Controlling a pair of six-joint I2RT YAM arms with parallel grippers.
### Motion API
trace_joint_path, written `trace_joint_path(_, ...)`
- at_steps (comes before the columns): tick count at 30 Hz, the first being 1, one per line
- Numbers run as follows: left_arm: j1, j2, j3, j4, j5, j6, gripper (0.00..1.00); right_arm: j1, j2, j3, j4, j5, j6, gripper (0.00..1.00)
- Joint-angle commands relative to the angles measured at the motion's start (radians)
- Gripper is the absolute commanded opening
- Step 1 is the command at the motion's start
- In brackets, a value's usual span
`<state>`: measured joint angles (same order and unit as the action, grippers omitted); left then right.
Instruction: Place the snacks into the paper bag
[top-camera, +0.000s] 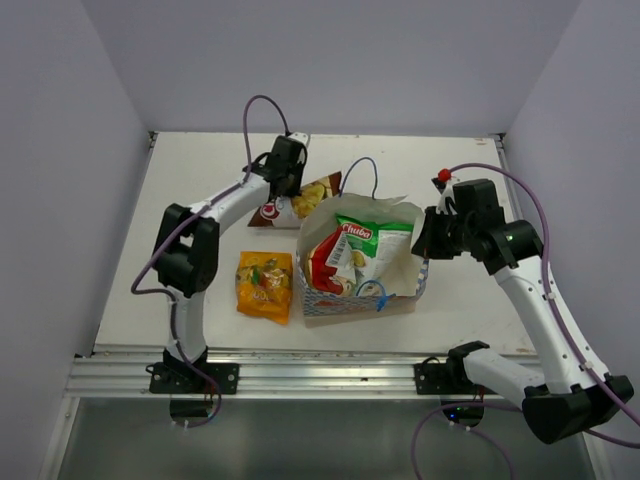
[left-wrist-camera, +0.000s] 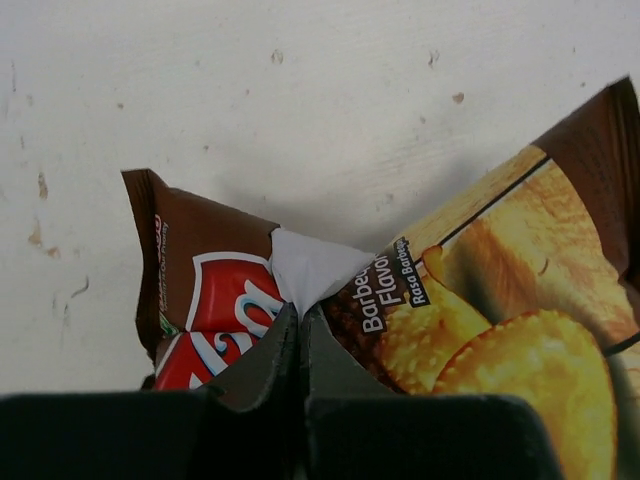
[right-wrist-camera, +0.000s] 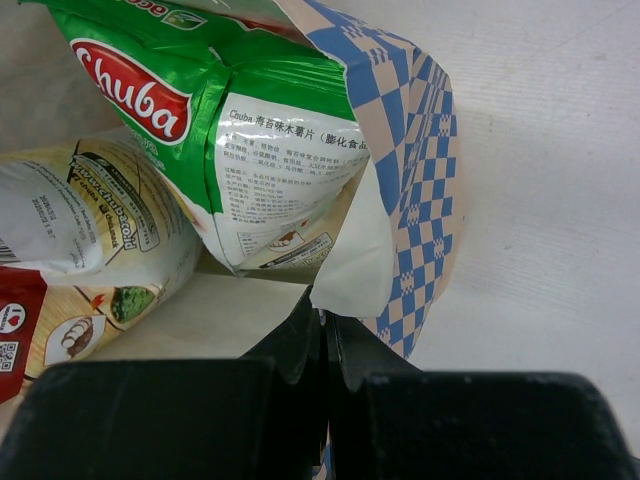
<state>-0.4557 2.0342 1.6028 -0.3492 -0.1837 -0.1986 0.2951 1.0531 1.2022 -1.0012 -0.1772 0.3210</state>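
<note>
The paper bag (top-camera: 405, 290) lies open mid-table, its blue-checked wall (right-wrist-camera: 420, 180) on the right side. Inside it rest a green-white Chuba packet (top-camera: 368, 248) (right-wrist-camera: 200, 90) and a red packet (top-camera: 322, 268). A brown barbecue chip packet (top-camera: 305, 200) (left-wrist-camera: 480, 300) lies on the table behind the bag's left corner. My left gripper (top-camera: 287, 185) (left-wrist-camera: 300, 310) is shut on a puckered fold of that brown packet. An orange-yellow packet (top-camera: 265, 285) lies flat to the left of the bag. My right gripper (top-camera: 422, 243) (right-wrist-camera: 325, 315) is shut on the bag's right rim.
The white table (top-camera: 200, 190) is walled in by grey panels on the left, back and right. A metal rail (top-camera: 320, 372) runs along the near edge. The bag's thin blue cord handle (top-camera: 372, 292) hangs at its front.
</note>
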Motion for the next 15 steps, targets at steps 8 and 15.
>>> trace_joint_path(8,-0.026,-0.420,0.106,-0.212,0.009,-0.073,0.00,0.006,-0.007,0.007,0.033,-0.022,0.003,0.00)
trace_joint_path(15,-0.135,-0.635,0.175,-0.200,0.173,-0.143,0.00,0.006,-0.019,-0.009,0.036,-0.028,-0.005,0.00)
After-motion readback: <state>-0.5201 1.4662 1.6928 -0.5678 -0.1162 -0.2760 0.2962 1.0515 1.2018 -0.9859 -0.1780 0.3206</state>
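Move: The left hand already pinches the brown snack just above the table; the paper bag it is bound for stands about 19 cm back and 13 cm to the right, its middle some 4 cm higher. The green snack inside lies roughly 18 cm back and 14 cm right, 5 cm up; the orange snack about 19 cm back, 7 cm left and 5 cm down. From the right hand on its rim, the bag's middle is some 10 cm left, level ahead, 9 cm below. Still pinching the brown snack, the left hand lifts about 27 cm, drawing back 10, fingertips tilting up. ##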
